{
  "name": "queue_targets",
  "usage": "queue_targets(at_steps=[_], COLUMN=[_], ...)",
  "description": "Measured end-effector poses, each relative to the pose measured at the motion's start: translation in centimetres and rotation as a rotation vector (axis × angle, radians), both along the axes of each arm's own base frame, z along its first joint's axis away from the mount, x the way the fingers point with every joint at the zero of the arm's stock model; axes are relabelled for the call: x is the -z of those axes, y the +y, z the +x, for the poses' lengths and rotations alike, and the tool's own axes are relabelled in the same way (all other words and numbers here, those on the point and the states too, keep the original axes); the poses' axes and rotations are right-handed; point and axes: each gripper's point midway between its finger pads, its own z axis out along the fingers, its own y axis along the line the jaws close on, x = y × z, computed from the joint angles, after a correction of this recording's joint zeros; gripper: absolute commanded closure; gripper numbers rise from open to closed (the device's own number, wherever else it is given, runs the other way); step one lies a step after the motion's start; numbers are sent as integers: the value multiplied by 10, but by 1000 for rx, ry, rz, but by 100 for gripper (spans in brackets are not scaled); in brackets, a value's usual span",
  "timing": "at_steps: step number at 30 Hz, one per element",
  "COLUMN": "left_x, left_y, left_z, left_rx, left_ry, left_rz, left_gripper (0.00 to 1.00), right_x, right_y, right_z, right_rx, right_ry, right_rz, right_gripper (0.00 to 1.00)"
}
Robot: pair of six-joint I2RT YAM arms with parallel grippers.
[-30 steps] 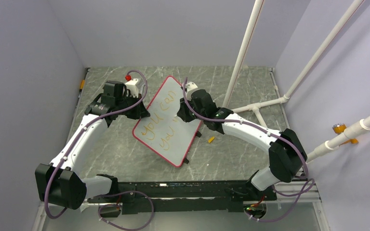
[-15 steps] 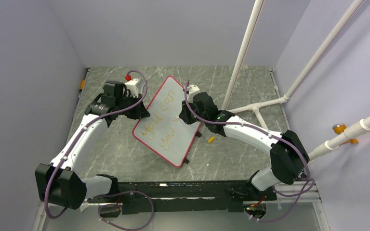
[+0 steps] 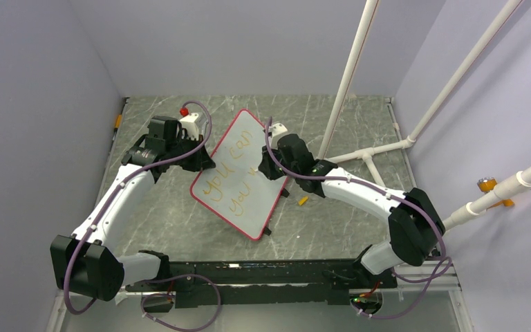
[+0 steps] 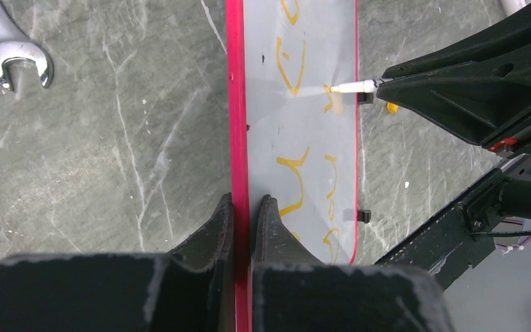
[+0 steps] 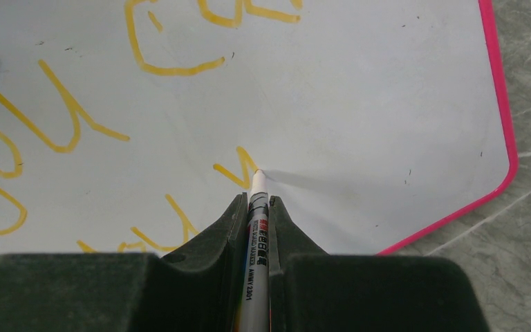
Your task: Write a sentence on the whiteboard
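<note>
The whiteboard (image 3: pixel 249 204), white with a red-pink frame, lies tilted on the marbled table. My left gripper (image 3: pixel 204 160) is shut on its left frame edge, one finger on each side of the red rim (image 4: pixel 243 200). My right gripper (image 3: pixel 264 166) is shut on a white marker (image 5: pixel 257 207), whose tip touches the board at the end of a fresh orange stroke. The sentence (image 3: pixel 229 169) runs in two orange lines; the upper one reads "you can" and the lower one starts with "you". The marker (image 4: pixel 351 87) also shows in the left wrist view, touching the whiteboard (image 4: pixel 311 138).
An orange cap (image 3: pixel 303 201) lies on the table right of the board. A steel wrench (image 4: pixel 10 59) lies left of the board. White pipes (image 3: pixel 349 76) rise at the back right, with a pipe foot (image 3: pixel 373 155) on the table. A black clip (image 4: pixel 363 215) sits on the board's edge.
My right gripper has shifted slightly down over the board with the marker, and a short new orange stroke has appeared after the second "you". The left arm and board have not moved.
</note>
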Motion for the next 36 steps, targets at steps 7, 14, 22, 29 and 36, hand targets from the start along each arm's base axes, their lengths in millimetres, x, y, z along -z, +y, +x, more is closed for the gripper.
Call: queue_targets(at_steps=[7,14,22,29,36], left_x=[0,-1,-1,-1,-1], left_y=[0,-1,-1,-1,-2], left_z=[0,0,0,0,1], left_rx=[1,2,3,4,4], left_ry=[-2,-3,-5,-5,-6], left_rz=[-1,-1,-2,-2,-2], left_gripper=[100,100,100,100,100], right_x=[-4,-11,-21,-37,-56], right_y=[2,7,11,10,4], right_z=[3,9,13,14,16], right_rx=[-6,-7,-10,-6,20], right_ry=[3,-3,-18,-43,-82], right_rz=[-15,-15,-9,12,32], right_gripper=[100,100,100,100,100])
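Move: The marker in the right hand already touches the tilted whiteboard at the unfinished "w", which lies about 3 cm ahead of that hand, 5 cm left and 3 cm below. "Can" stands roughly 9 cm ahead and 8 cm left, about 1 cm higher than the hand; the lower "you" is some 5 cm back and 8 cm left, 3 cm below. From the left hand, the "w" is about 14 cm right, 3 cm ahead and 8 cm below. Up the board's slope, forward and left as well, the right hand draws the marker some 2 cm from the low end of the "w", then lifts it clear by about 4 cm with a slight drift back to the right. The wrist tips up some 5 degrees and the fingers keep their grip on the marker. The left hand stays put, still pinching the board's edge. ##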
